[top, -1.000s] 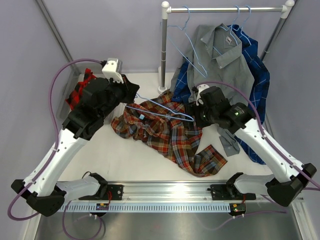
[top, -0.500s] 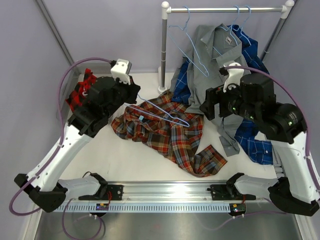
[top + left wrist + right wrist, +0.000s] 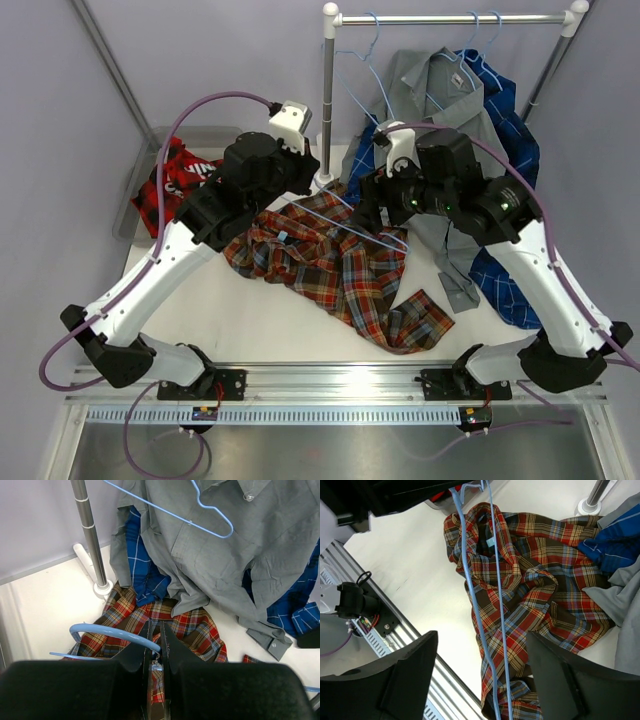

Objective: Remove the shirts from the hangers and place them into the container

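Note:
My left gripper [image 3: 303, 187] [image 3: 156, 626] is shut on the hooked top of a light-blue hanger [image 3: 350, 222] [image 3: 107, 631], which slants over the orange-red-blue plaid shirt [image 3: 340, 272] [image 3: 540, 580] lying crumpled on the table. My right gripper [image 3: 368, 206] [image 3: 482, 675] stands open, with the hanger's two wires [image 3: 475, 610] passing between its fingers, untouched. A grey shirt [image 3: 440, 100] [image 3: 225, 555] and a blue plaid shirt [image 3: 512, 130] hang from the rail. The red-black plaid shirt [image 3: 175, 182] lies in the container [image 3: 186, 132] at the far left.
The rack's upright pole [image 3: 328, 90] [image 3: 90, 535] and its foot [image 3: 325, 181] stand just behind both grippers. An empty light-blue hanger [image 3: 365, 70] [image 3: 200, 520] hangs on the rail [image 3: 450, 18]. A metal rail [image 3: 330, 378] runs along the near table edge.
The left gripper has carried the hanger's hook to the right, toward the pole. The right arm has swung left, bringing its open fingers around the hanger's wires.

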You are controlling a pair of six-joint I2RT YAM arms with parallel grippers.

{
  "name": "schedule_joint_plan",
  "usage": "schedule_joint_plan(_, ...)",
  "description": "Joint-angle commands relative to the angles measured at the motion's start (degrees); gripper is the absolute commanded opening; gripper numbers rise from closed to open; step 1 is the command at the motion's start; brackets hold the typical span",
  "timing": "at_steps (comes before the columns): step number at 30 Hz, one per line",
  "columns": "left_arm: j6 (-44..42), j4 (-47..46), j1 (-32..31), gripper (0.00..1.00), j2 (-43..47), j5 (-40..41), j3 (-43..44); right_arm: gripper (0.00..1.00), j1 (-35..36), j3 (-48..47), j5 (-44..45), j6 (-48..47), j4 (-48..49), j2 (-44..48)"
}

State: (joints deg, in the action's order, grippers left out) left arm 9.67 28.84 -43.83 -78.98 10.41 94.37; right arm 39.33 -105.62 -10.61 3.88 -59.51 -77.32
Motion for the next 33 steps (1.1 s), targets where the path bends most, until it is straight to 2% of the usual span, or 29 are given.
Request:
schedule_joint_plan(1, -1.06, -2.30, -0.81, 0.00, 0.05, 1.27, 3.28, 0.76, 0.75, -0.20, -3.45, -5.02, 2.73, -1.16)
schedule_joint_plan(3, -1.06, -2.30, -0.90, 0.00, -0.12, 1.36, 3.37, 0.69, 1.18, -0.28, -4.24, -4.94, 3.08, -1.78)
schedule_joint_plan(4, -1.06, -2.21, -0.90, 0.00, -0.21, 1.36, 3.37, 0.60, 1.27, -0.37, -4.76, -4.85, 3.34, -2.22)
schedule_joint_plan(5, -0.97, -2.30, -0.90, 0.00, -0.30, 1.45, 3.45, 0.58, 1.36, -0.20, -6.07, -4.93, 3.52, -2.57)
schedule_joint_plan(10, -0.71, -2.21, -0.99, 0.00, -0.65, 1.36, 4.24, 0.52, 2.41, -0.46, -6.97, -5.20, 3.52, -4.24)
schedule_joint_plan(16, -0.44, -1.86, -1.08, 0.00, -1.09, 1.01, 5.39, 0.38, 2.94, -0.29, -6.79, -5.29, 3.96, -4.94)
schedule_joint_plan(20, -0.36, -1.86, -0.99, 0.00, -1.00, 0.75, 5.21, 0.22, 3.21, -0.02, -5.48, -5.29, 4.13, -4.95)
schedule_joint_plan(21, -0.36, -1.86, -0.99, 0.00, -0.83, 0.66, 5.04, 0.15, 3.12, -0.02, -5.21, -5.29, 4.22, -4.95)
schedule_joint_plan(24, -0.18, -1.94, -0.99, 0.00, -0.56, 1.18, 4.69, 0.02, 3.30, 0.42, -3.72, -5.11, 4.22, -4.51)
schedule_joint_plan(26, -0.09, -1.95, -0.99, 0.11, -0.12, 1.36, 3.99, 0.00, 3.21, 0.77, -2.49, -4.94, 4.14, -3.90)
schedule_joint_plan(28, -0.09, -1.95, -0.99, 0.29, 0.32, 1.54, 3.19, 0.00, 3.21, 1.47, -1.87, -4.41, 4.57, -3.37)
schedule_joint_plan(29, -0.18, -1.95, -0.99, 0.55, 0.84, 1.54, 2.23, 0.00, 3.21, 2.26, -1.00, -4.23, 4.92, -2.84)
schedule_joint_plan(32, 0.35, -1.95, -0.99, 0.99, 2.42, 2.32, 0.47, 0.00, 3.21, 3.75, 1.28, -2.57, 5.27, -1.87)
schedule_joint_plan(33, 0.78, -1.95, -1.08, 0.99, 2.86, 2.94, -0.75, 0.00, 3.21, 5.15, 1.90, -2.04, 5.28, -1.35)
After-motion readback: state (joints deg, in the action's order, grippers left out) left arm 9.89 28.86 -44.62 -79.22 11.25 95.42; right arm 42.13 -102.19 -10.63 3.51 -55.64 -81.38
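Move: The bare blue hanger is held at its hook end in the left hand's shut fingers, its long bars sloping away; the stretch the right hand will take is about 7 cm back, 5 cm right and 4 cm below the left hand, and 1 cm ahead, 3 cm left and 3 cm below the right. The plaid shirt lies on the table about 35 cm beneath the right hand and some 3 cm left of it; the grey shirt hangs about 18 cm ahead and 12 cm right of it. The hanger changes hands: with its bars already between the half-closing right fingers, the right hand slips about 3 cm to its left and sinks roughly as much, shutting its fingers on one long bar. The left hand holds the hook end almost still, rising about 1 cm, and only once the right grip is closed opens wide to let go. ##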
